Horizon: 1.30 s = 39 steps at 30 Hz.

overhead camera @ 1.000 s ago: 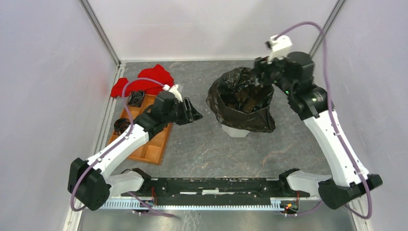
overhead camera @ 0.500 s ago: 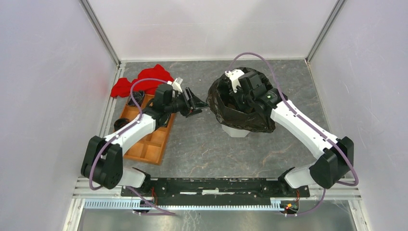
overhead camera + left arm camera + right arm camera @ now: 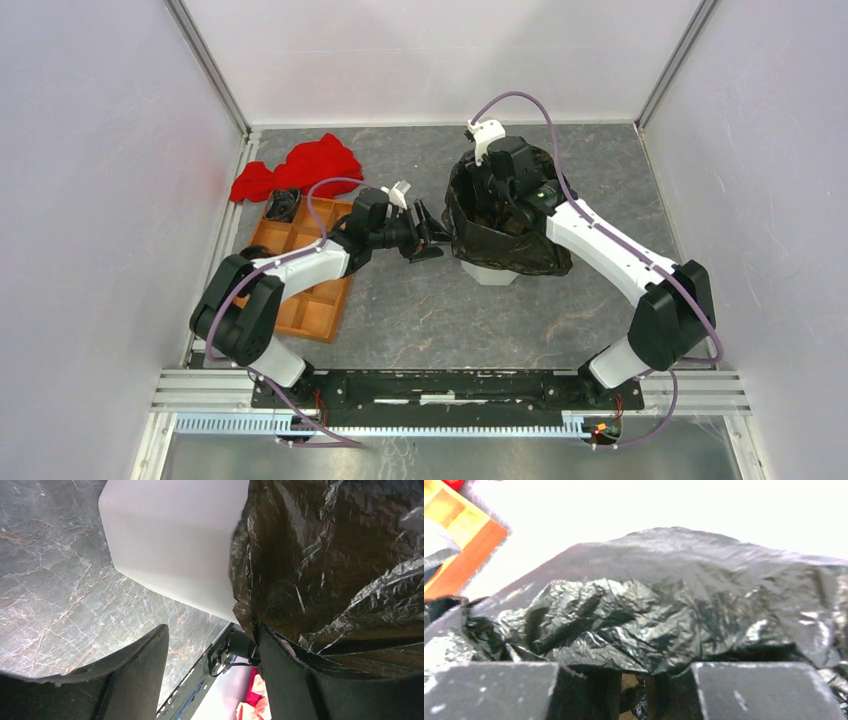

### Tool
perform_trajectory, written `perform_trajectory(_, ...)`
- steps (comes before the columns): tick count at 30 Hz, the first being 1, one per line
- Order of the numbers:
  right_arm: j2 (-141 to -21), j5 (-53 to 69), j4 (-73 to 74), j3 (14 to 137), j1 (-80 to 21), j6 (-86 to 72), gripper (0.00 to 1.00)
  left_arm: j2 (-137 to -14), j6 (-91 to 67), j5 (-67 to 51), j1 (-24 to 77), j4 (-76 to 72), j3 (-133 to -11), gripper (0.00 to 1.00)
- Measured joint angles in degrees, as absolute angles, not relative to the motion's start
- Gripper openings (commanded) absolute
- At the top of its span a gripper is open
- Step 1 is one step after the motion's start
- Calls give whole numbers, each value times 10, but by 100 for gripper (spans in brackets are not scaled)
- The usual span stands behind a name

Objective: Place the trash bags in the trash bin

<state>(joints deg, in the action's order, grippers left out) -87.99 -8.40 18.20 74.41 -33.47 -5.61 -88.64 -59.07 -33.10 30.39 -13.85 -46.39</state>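
Note:
The black trash bag is draped in and over the white trash bin at the table's middle. My right gripper reaches down into the bin's mouth. In the right wrist view the right gripper has crumpled trash bag film beyond its narrowly spaced fingers. My left gripper is at the bag's left side, open. In the left wrist view the left gripper has its right finger against the hanging trash bag, beside the bare trash bin wall.
An orange compartment tray lies beneath the left arm, with a small black item at its far end. A red cloth is bunched behind it. Walls close in the table on three sides.
My right arm swung from behind the bin's right rim down into its mouth and its jaws narrowed. My left arm reached right to the bag's side, opening wider.

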Motion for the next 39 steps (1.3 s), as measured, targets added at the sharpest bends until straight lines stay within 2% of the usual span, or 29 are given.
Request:
perform_trajectory(6,-876,-89,180,751,-335,-54,46,-886,-565,-313,306,-111,-469,79)
perform_trajectory(10,-869,-84,251,776,-333,-45,67,-881,-554,-305,298,-94,-467,84)
perform_trajectory(12,-849,-77,281,769,-333,-40,74,-876,-554,-305,293,-90,-463,87)
perform_trajectory(17,-801,-71,324,741,-332,-24,76,-873,-554,-306,288,-93,-461,88)
perform_trajectory(22,-835,-50,317,737,-329,-23,82,-882,-554,-312,293,-105,-462,93)
perform_trajectory(28,-867,-30,297,697,-328,-29,86,-884,-554,-311,311,-104,-465,94)
perform_trajectory(36,-842,-12,175,665,-319,-58,98,-885,-554,-310,315,-107,-476,95)
perform_trajectory(39,-841,-8,137,657,-315,-67,98,-886,-554,-307,322,-110,-482,95)
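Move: The right hand is already among the bag's film, at the far, left part of its mouth; the trash bag's middle lies some 5 cm back, 3 cm to the right and about 7 cm lower, with the trash bin beneath it, about 7 cm back, 2 cm right and 11 cm down. From the left hand, beside the bag's near-left hem, the bag's middle is about 6 cm ahead, 15 cm right and level; the wooden tray lies 4 cm back, 24 cm left and 13 cm down. Inside the bag's mouth, the right hand opens its fingers from a quarter to almost fully wide, drawing back about 5 cm and slightly right, then dipping some 6 cm deeper towards the bin's bottom before easing up and forward again by about 3 cm each. The left hand, pointing right and a little down, stays by the near-left hem with one finger against the film, shifting only a centimetre or two and coming back while its fingers spread from mostly open to nearly full. ##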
